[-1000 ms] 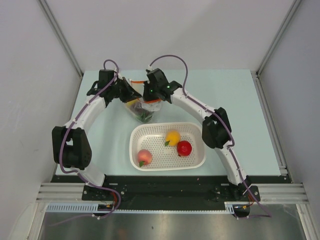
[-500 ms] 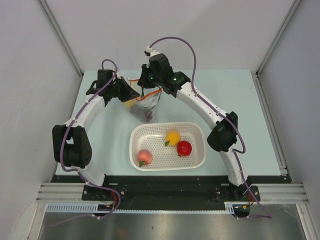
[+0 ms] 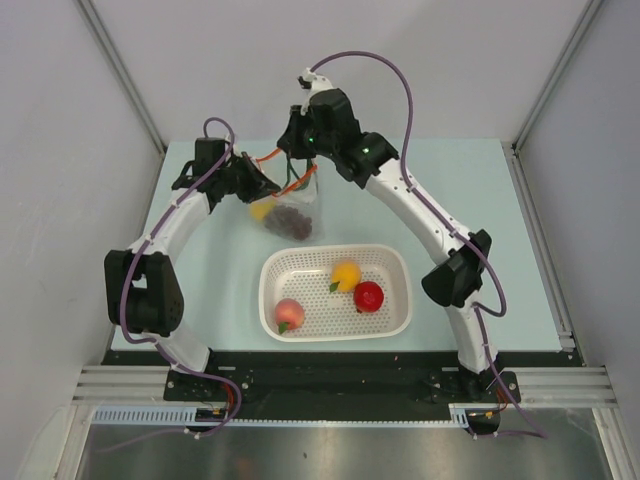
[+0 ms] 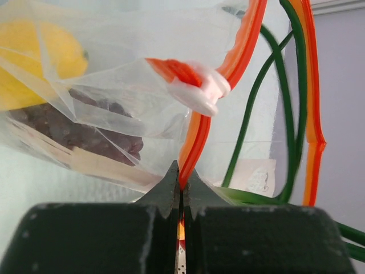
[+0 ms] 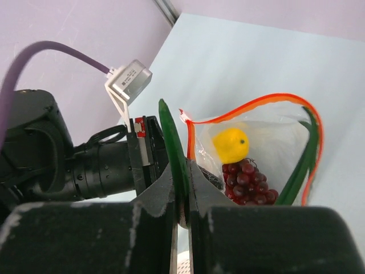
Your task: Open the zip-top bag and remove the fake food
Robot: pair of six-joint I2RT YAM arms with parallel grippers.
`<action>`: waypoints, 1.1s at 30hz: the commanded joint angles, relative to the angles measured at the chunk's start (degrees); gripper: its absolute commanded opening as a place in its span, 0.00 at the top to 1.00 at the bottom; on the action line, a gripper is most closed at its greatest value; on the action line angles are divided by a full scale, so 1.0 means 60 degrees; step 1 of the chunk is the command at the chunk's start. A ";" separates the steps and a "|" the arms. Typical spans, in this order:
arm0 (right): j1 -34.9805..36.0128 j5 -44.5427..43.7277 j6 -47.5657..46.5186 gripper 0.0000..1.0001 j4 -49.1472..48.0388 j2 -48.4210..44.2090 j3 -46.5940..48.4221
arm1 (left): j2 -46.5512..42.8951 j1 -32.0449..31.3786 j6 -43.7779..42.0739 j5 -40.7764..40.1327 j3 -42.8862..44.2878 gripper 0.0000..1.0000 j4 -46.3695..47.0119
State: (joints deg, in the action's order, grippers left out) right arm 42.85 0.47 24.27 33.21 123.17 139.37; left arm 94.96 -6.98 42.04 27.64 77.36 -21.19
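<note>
The clear zip-top bag (image 3: 297, 207) hangs open at the back of the table, its red-orange zip strip (image 4: 195, 137) pinched in my shut left gripper (image 4: 182, 181), which sits at the bag's left edge (image 3: 262, 186). A yellow piece (image 5: 231, 144) and dark purple grapes (image 5: 248, 181) lie inside the bag. My right gripper (image 5: 182, 191) is shut on a green onion stalk (image 5: 171, 142), held above the bag's mouth (image 3: 296, 168). More green stalks (image 4: 254, 108) curve along the bag's far rim.
A white perforated basket (image 3: 335, 249) stands in front of the bag. It holds an orange fruit (image 3: 345, 275), a red round fruit (image 3: 368, 295) and a pink peach (image 3: 289, 314). Grey walls close in the table's sides and back.
My right arm has risen and moved back, drawing the green onion stalks up out of the bag. The bag has lifted slightly. The left arm has stayed put.
</note>
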 commanded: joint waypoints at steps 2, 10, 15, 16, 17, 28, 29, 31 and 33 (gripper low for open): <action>-0.0110 -0.0444 -0.0280 1.00 -0.0716 -0.1441 0.0546 | -0.0094 0.0080 -0.0137 -0.0036 0.0056 1.00 0.0016; -0.0783 -0.0914 0.0157 1.00 -0.1343 -0.2510 -0.0946 | -0.0226 0.0138 -0.0195 -0.0007 -0.0135 1.00 0.0031; -0.1165 -0.0460 0.0378 1.00 -0.1990 -0.3228 -0.1944 | -0.0284 0.0182 -0.0254 -0.0021 -0.0238 1.00 -0.0013; -0.1180 -0.0358 0.0393 1.00 -0.2048 -0.3273 -0.1944 | -0.0299 0.0197 -0.0254 -0.0036 -0.0252 1.00 0.0001; -0.1180 -0.0342 0.0350 1.00 -0.2063 -0.3317 -0.1988 | -0.0313 0.0197 -0.0254 -0.0036 -0.0252 1.00 0.0001; -0.1400 -0.0212 -0.0236 1.00 -0.1566 -0.4326 -0.1445 | -0.0328 0.0490 -0.0166 0.0008 -0.0106 1.00 0.0075; -0.1400 -0.0181 -0.0266 1.00 -0.1537 -0.4473 -0.1620 | -0.0314 0.0534 -0.0152 0.0022 -0.0033 1.00 0.0075; -0.1458 0.0138 -0.0324 1.00 -0.1653 -0.5085 -0.2407 | -0.0270 0.0563 -0.0166 0.0037 0.0070 1.00 0.0046; -0.1458 0.0229 -0.0383 1.00 -0.1857 -0.5644 -0.3098 | -0.0226 0.0622 -0.0166 0.0037 0.0172 1.00 0.0060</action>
State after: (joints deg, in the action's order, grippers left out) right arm 34.33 -0.71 23.62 24.56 96.82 125.51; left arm 94.94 -4.10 41.93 28.12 76.34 -21.17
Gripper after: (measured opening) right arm 0.080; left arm 0.005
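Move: The right hand already pinches the green onion, its stems still trailing into the bag. The basket it is to go to lies about 16 cm back, 12 cm to the right and 32 cm below. The bag's open mouth is some 5 cm ahead and 14 cm below; the grapes lie straight beneath, about 30 cm down, with the lemon 3 cm ahead and 6 cm left. From the left hand the basket is about 15 cm back, 15 cm right and 17 cm down. Keeping its pinch on the green onion, the right hand draws the stems clear of the bag, rising some 17 cm and swinging about 14 cm to the right, then easing back about 4 cm towards the end while its fingers tip upward. The left hand still pinches the orange rim and drifts about 2 cm left late on. ##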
